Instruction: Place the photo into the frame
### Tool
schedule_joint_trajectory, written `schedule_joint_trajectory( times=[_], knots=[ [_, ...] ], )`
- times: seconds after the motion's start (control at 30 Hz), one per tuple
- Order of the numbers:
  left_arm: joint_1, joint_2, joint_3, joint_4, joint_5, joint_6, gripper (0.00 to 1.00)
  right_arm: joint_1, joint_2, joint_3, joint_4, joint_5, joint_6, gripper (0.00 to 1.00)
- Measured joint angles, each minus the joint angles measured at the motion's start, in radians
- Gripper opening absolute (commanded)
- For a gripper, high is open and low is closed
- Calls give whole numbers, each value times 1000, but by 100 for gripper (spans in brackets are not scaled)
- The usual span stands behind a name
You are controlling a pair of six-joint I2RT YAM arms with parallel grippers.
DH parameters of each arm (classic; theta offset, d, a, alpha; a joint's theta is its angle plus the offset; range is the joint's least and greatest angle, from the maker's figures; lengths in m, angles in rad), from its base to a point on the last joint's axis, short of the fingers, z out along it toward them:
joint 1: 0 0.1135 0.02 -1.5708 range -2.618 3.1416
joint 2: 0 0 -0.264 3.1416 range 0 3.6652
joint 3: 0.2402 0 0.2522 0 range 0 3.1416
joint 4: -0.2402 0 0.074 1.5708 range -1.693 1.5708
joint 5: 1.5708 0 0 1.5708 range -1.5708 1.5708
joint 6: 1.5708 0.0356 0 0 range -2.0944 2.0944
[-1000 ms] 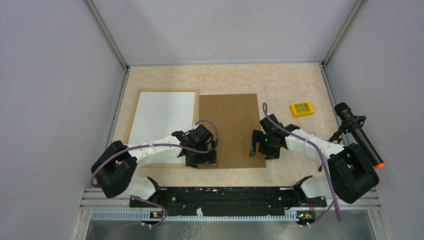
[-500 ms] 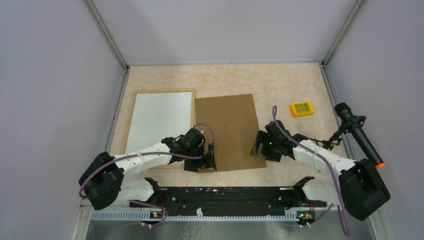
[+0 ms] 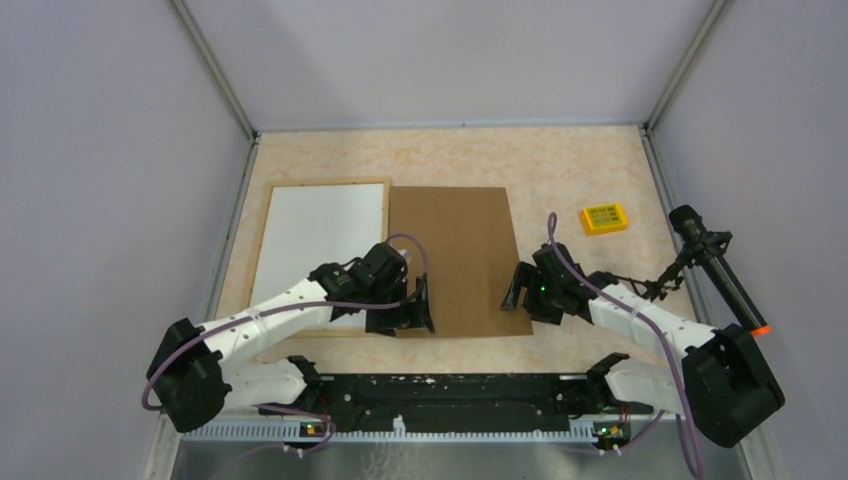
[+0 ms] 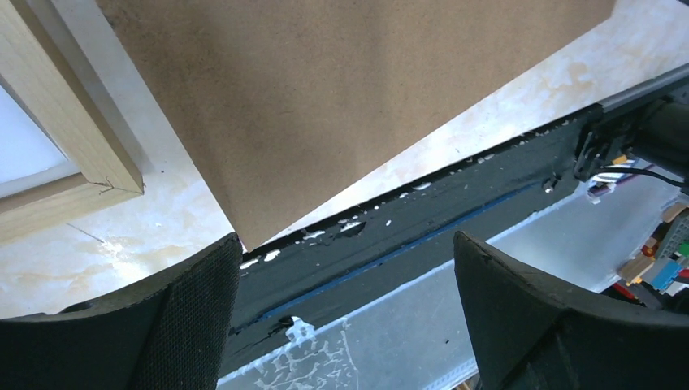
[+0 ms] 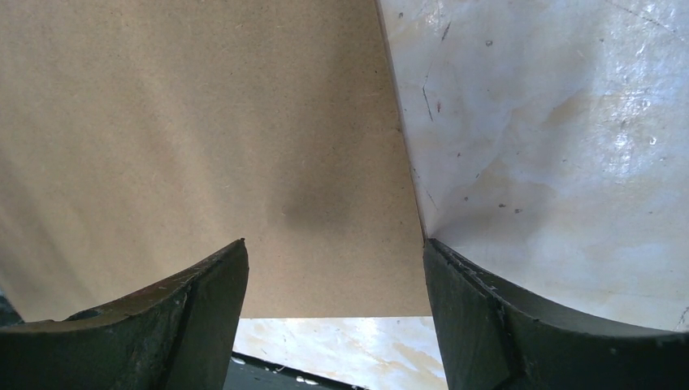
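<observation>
The frame [image 3: 266, 243], light wood around a white sheet [image 3: 322, 240], lies flat at the left. The photo does not show in any view. A plain brown board [image 3: 455, 255] lies beside the frame, its left edge against the frame's right rail. My left gripper [image 3: 405, 322] hovers open over the board's near left corner. In the left wrist view that gripper [image 4: 348, 244] holds nothing, with the board [image 4: 325, 106] and the frame corner [image 4: 69, 150] ahead. My right gripper [image 3: 527, 300] stands open at the board's near right corner; in its own view the gripper [image 5: 333, 248] straddles the board [image 5: 203, 146].
A small yellow block [image 3: 604, 218] lies at the right. A black cylinder with an orange tip [image 3: 715, 270] stands on a stand by the right wall. The black base rail [image 3: 450, 390] runs along the near edge.
The brown board's far left corner has slid left against the frame. The left arm has straightened and its base swung left; the right gripper turned slightly in place.
</observation>
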Motion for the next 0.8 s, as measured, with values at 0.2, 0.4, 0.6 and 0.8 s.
schedule_joint_trajectory(
  times=[0.2, 0.4, 0.6, 0.8],
  knots=[
    [0, -76, 24, -24, -23, 0, 99, 6, 3, 6, 4, 0, -8, 77],
    [0, -160, 25, -68, -124, -1, 99, 55, 66, 40, 40, -8, 0, 77],
    [0, -238, 25, -127, -252, 4, 99, 113, 146, 84, 84, -39, 23, 77],
    [0, -245, 13, -168, -391, 4, 99, 149, 200, 107, 133, -79, 59, 77]
  ],
)
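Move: The frame's middle lies about 18 cm left of the left gripper and 14 cm ahead, some 7 cm below. Between the hands is the backing board, its middle about 8 cm right of the left gripper, 14 cm ahead and slightly below. From the right gripper, which is low by the table, the frame's middle is about 41 cm left and 11 cm ahead, the board's middle some 14 cm left and 10 cm ahead, and the yellow box 15 cm right and 18 cm ahead. Keep the backing board between the two open grippers, one left-hand finger at its raised near-left corner and one right-hand finger against its right edge. Raise the left gripper a few centimetres, then carry it about 6 cm left and half as far forward towards the frame, swinging its fingertips forward some 20 degrees. Follow with the right gripper, pushing the board's right edge left at the same low height. ##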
